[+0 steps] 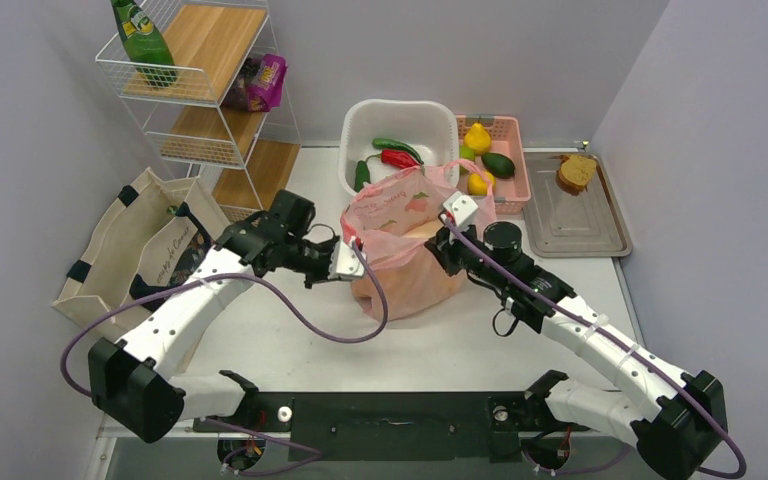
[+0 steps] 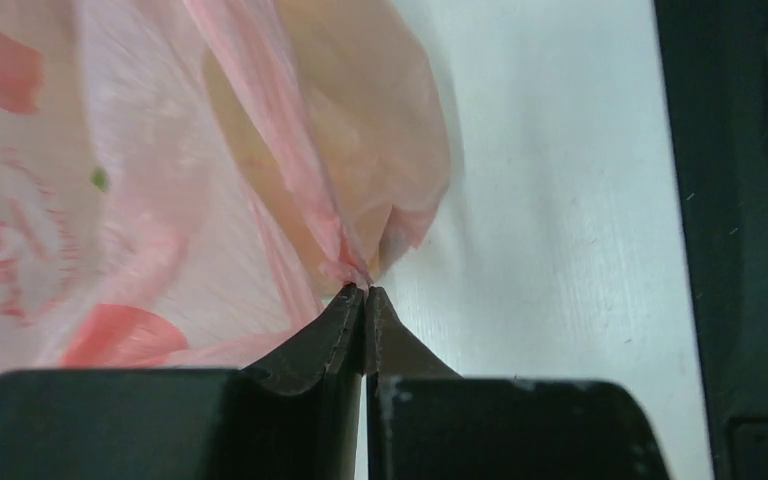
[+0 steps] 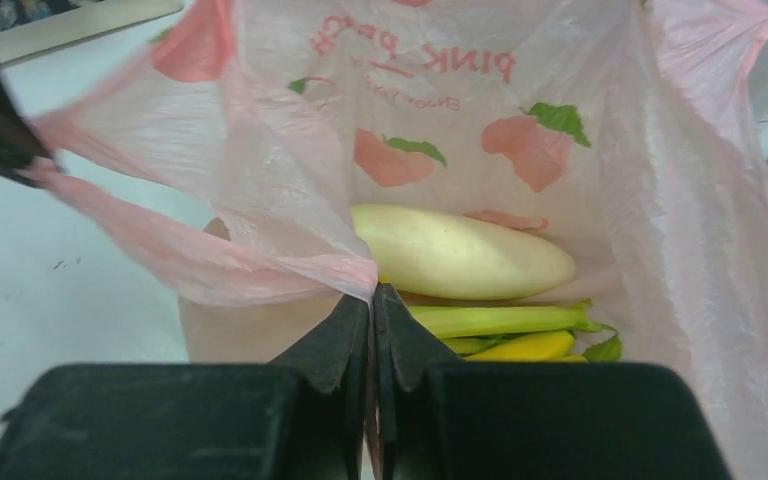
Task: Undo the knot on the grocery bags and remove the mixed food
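The pink plastic bag (image 1: pixel 400 255) stands mid-table, its mouth held open between both grippers. My left gripper (image 1: pixel 358 250) (image 2: pixel 365 290) is shut on a pinch of the bag's thin film at its left side. On the right rim, my right gripper (image 1: pixel 446 225) (image 3: pixel 372 293) is shut on the film. Inside lie a white radish (image 3: pixel 460 250), a pale-green stalk (image 3: pixel 500 320) and a yellow banana (image 3: pixel 525 346). The knot is out of view. The beige tote (image 1: pixel 130 240) lies at the left. A green bottle (image 1: pixel 143 35) stands on the wire shelf.
A wire shelf (image 1: pixel 210 110) with a purple packet (image 1: pixel 263 80) stands at the back left. Behind the bag are a white tub (image 1: pixel 400 115) with peppers, a pink basket (image 1: pixel 510 175) of fruit and a metal tray (image 1: pixel 575 220) with bread.
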You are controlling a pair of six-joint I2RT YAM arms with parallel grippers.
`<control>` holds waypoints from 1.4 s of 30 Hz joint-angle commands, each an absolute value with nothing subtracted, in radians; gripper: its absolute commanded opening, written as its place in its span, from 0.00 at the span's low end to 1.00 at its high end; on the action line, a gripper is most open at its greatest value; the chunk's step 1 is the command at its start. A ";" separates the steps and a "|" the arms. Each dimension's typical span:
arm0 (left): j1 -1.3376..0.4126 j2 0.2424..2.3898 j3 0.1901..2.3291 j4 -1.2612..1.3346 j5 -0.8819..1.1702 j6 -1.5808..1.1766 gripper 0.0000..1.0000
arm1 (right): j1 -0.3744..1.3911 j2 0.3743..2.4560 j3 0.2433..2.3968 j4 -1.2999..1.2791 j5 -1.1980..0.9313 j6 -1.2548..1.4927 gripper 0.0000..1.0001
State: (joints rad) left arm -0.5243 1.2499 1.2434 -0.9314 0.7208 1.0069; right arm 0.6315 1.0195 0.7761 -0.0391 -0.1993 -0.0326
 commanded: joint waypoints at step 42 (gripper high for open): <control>-0.695 1.660 1.545 -1.031 0.552 1.020 0.73 | 0.471 1.396 1.361 -0.571 -0.109 -0.153 0.72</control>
State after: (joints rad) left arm -0.6575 1.6733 1.6093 -0.9966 0.5850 0.9127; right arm 0.4782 1.3720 1.3521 -0.5510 -0.1196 -0.1421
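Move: Between the two hands, both shut on the plastic bag's rim, lies the next stretch of rim for the left one: about 6 cm ahead, 7 cm right and 4 cm lower. For the right hand, the right-hand rim is roughly 9 cm ahead, 8 cm right and a little below, with the white gourd some 3 cm ahead and 14 cm down, straight beneath in sideways terms. The white basket stands about 21 cm ahead and 5 cm left of the right hand, 15 cm lower. Opening wide, both hands let go of the bag's rim and arc up to take it afresh. The left first sinks 8 cm, climbs about 20 cm, swings forward and right, then drops 15 cm with a slight draw back; the right pulls back 5 cm, lifts and reaches some 14 cm forward, then sinks 10 cm, tipping down. Each ends open with film between its fingers. ##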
